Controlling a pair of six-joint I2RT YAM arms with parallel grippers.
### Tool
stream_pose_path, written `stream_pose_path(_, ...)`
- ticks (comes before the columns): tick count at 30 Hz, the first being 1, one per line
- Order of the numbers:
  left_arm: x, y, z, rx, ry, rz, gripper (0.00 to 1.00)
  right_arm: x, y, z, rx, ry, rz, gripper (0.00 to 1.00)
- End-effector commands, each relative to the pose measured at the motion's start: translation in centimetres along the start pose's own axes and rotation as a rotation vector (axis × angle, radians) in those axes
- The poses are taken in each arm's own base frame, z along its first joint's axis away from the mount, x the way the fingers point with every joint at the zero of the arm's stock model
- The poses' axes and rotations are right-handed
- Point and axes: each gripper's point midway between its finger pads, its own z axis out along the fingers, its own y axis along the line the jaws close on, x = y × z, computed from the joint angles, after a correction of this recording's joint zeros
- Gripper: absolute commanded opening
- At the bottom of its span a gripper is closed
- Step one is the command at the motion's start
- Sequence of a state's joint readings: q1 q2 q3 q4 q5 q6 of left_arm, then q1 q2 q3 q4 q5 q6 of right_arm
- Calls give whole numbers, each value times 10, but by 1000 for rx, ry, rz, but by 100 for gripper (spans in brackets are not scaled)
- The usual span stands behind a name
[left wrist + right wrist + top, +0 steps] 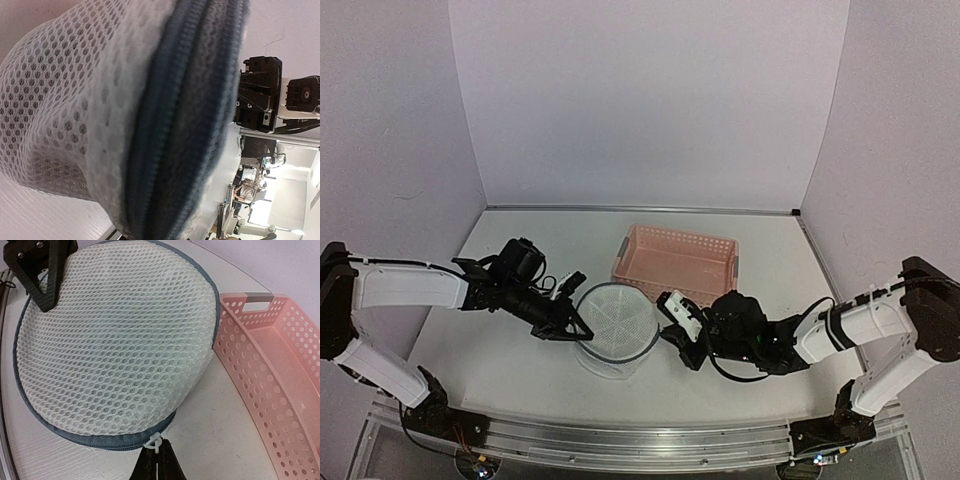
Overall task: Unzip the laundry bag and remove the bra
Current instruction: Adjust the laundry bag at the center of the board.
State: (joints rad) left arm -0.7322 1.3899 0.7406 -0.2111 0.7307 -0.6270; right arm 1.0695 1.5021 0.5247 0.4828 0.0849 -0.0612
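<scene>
The laundry bag [616,322], a small round drum of white mesh with a grey-blue zip band [90,439], stands on the table between my two grippers. My right gripper [159,456] is shut on the white zip pull [156,442] at the bag's right side, and it shows from above [666,335]. My left gripper [580,331] pinches the bag's left rim, its dark fingers meeting at the edge of the lid [46,302]. In the left wrist view the mesh [75,100] fills much of the frame and hides those fingers. The bra is hidden.
A pink perforated basket [677,262] stands just behind and to the right of the bag, its near wall [250,370] close to the mesh. White walls close off the back and sides. The right arm's black housing [257,95] shows past the bag.
</scene>
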Motion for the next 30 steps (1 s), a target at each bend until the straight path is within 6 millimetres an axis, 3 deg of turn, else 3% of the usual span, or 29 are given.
stream_pose_path(1, -14, -6, -1, -13, 10, 33, 0, -29, 11, -11, -65, -83, 10, 0)
stream_pose_path(10, -46, -14, -5, -34, 41, 115, 1, -25, 41, -30, -115, -93, 70, 0)
stream_pose_path(14, -62, -8, -8, -71, 45, 112, 14, -21, 46, -29, -83, -81, 117, 0)
stream_pose_path(22, -97, 9, -34, -131, -35, 68, 51, -23, 41, -19, 16, -78, 255, 0)
stream_pose_path(30, -92, -11, -58, -116, -117, 20, 70, -36, 40, -5, 63, -82, 362, 0)
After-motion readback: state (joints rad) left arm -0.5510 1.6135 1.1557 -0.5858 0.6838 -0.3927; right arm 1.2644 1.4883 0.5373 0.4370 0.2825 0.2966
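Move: The left fingers grip the left side of the laundry bag's rim; the bag's middle lies about 6 cm to their right, 1 cm back and 4 cm lower. The right fingers hold the zip pull at the opposite side, with the bag's middle about 10 cm to their left, 1 cm ahead and 3 cm below them. The pink basket sits about 19 cm ahead of the right hand, 4 cm to its right and 5 cm lower. The left hand carries its side of the laundry bag's rim forward about 4 cm, then opens wide and goes on forward and slightly left and up, clear of the bag, some 10 cm in all. Meanwhile the right hand, still pinching the zip pull, draws back about 5 cm with a small rise and dip, then eases a little forward and left, its fingers tipping about 10 degrees. ##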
